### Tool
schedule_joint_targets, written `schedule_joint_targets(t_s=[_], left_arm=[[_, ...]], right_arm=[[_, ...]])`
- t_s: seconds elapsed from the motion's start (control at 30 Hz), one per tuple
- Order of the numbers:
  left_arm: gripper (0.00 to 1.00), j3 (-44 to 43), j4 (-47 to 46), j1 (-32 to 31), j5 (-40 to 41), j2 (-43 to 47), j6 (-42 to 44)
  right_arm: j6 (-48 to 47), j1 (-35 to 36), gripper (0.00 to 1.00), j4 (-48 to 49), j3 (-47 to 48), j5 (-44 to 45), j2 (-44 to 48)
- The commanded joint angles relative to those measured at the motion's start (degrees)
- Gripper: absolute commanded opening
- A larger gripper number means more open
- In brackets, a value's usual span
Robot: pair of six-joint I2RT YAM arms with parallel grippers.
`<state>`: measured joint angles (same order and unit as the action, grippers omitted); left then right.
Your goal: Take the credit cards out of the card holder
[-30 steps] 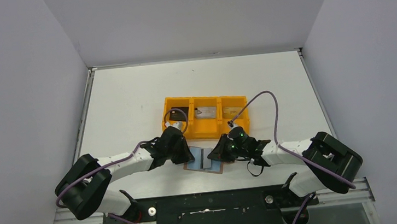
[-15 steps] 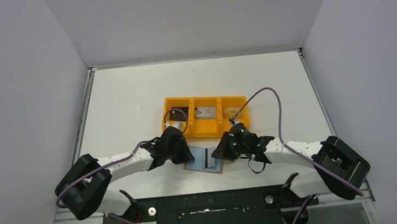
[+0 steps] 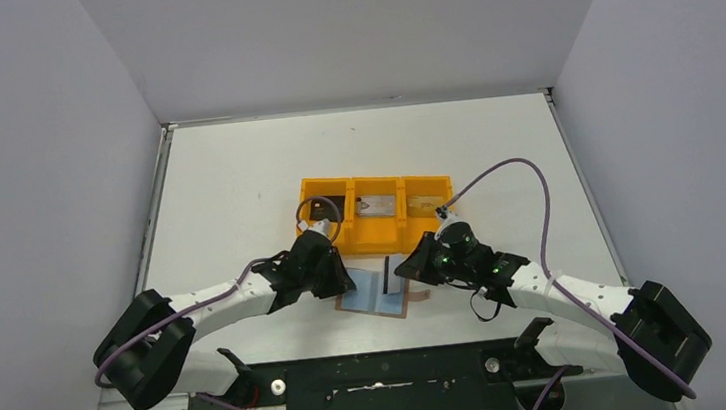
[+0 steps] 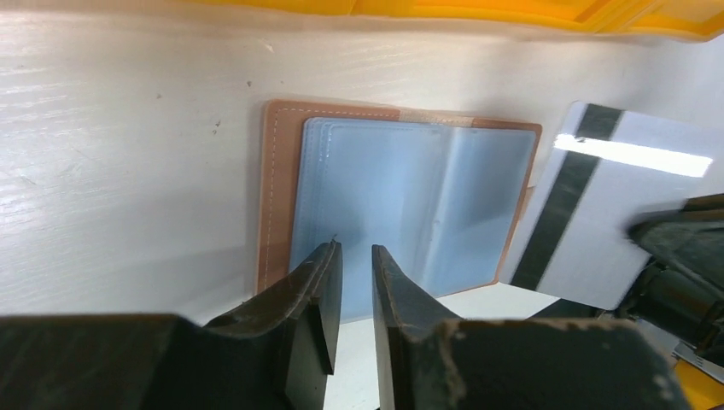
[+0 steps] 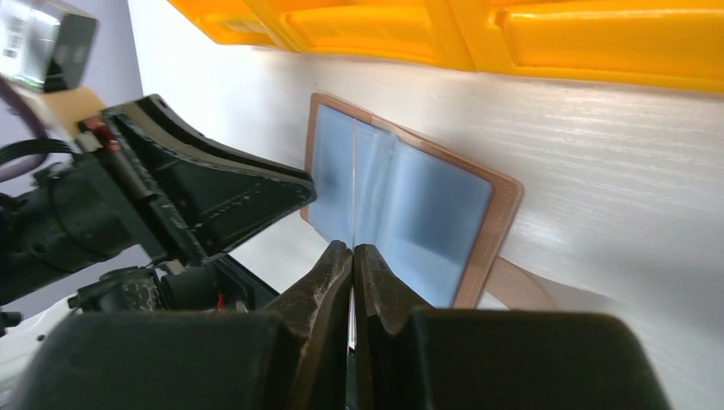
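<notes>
The card holder [image 3: 368, 303] lies open on the table, a brown leather bifold with a grey-blue inside [image 4: 401, 188] [image 5: 427, 205]. My right gripper [image 3: 407, 269] [image 5: 353, 248] is shut on a pale grey credit card with a black stripe [image 4: 615, 222], held on edge above the holder's right half. That card shows as a thin line [image 5: 353, 196] in the right wrist view. My left gripper [image 3: 345, 285] [image 4: 354, 248] hovers over the holder's left panel, narrowly open with nothing between its fingers. Other credit cards lie in the orange tray: a black one [image 3: 327, 211] and a grey one [image 3: 376, 206].
The orange three-compartment tray [image 3: 375, 180] [image 5: 512, 34] stands just beyond the holder, its near wall [image 4: 427, 13] close to both grippers. The holder's snap tab [image 5: 521, 286] sticks out on the right. White walls enclose the table on three sides.
The right gripper has drawn the striped card up and to the right, away from the holder's fold. The left gripper's jaws have parted slightly, and the left arm has barely shifted.
</notes>
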<state>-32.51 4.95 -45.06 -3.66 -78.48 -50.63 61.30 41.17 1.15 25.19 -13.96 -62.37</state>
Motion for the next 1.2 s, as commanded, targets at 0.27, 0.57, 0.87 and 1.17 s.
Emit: schedule_joint_targets(t_s=[0.27,0.57,0.87,1.17], left_arm=[[0.52,-2.77,5.65,0.19,10.7,12.22,0.7],[0.81,-4.65,15.16,2.02,28.4,27.5,7.16],[0.84,-13.99,26.61,2.87,44.9,30.76,20.38],[0.94,-9.93,24.92,6.24,43.62,32.06,22.46]], right_arm=[[-6.15,1.92,0.0,18.15,-7.05,3.92,7.02],[-27.27,9.48,0.0,11.8,-0.6,12.96,11.27],[-44.48,15.78,0.0,9.01,5.91,18.17,8.83],[-59.19,16.04,0.0,0.78,17.92,25.79,0.62]])
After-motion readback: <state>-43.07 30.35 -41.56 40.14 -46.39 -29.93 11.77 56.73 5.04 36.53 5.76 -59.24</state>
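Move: The silver card is already out of the holder, pinched in the right fingers. The tray's middle compartment, with the silver cards, lies about 16 cm ahead of that hand, 4 cm to its left and 6 cm lower. The black cards are 18 cm ahead and 14 cm left. The open holder's middle is 6 cm left, level fore-and-aft and 7 cm below. From the left hand, the middle compartment is roughly 15 cm ahead and 7 cm right, at about its height. The silver card stays pinched as the right hand, after a slight dip, lifts it about 9 cm off over the holder, drifting left and only late a little forward. That hand rolls some 60 degrees about its own fingers, counter-clockwise seen from behind it. The left hand leaves the holder, rising and then swinging left, with some forward travel, opening wide as its fingers swing up to point forward. ##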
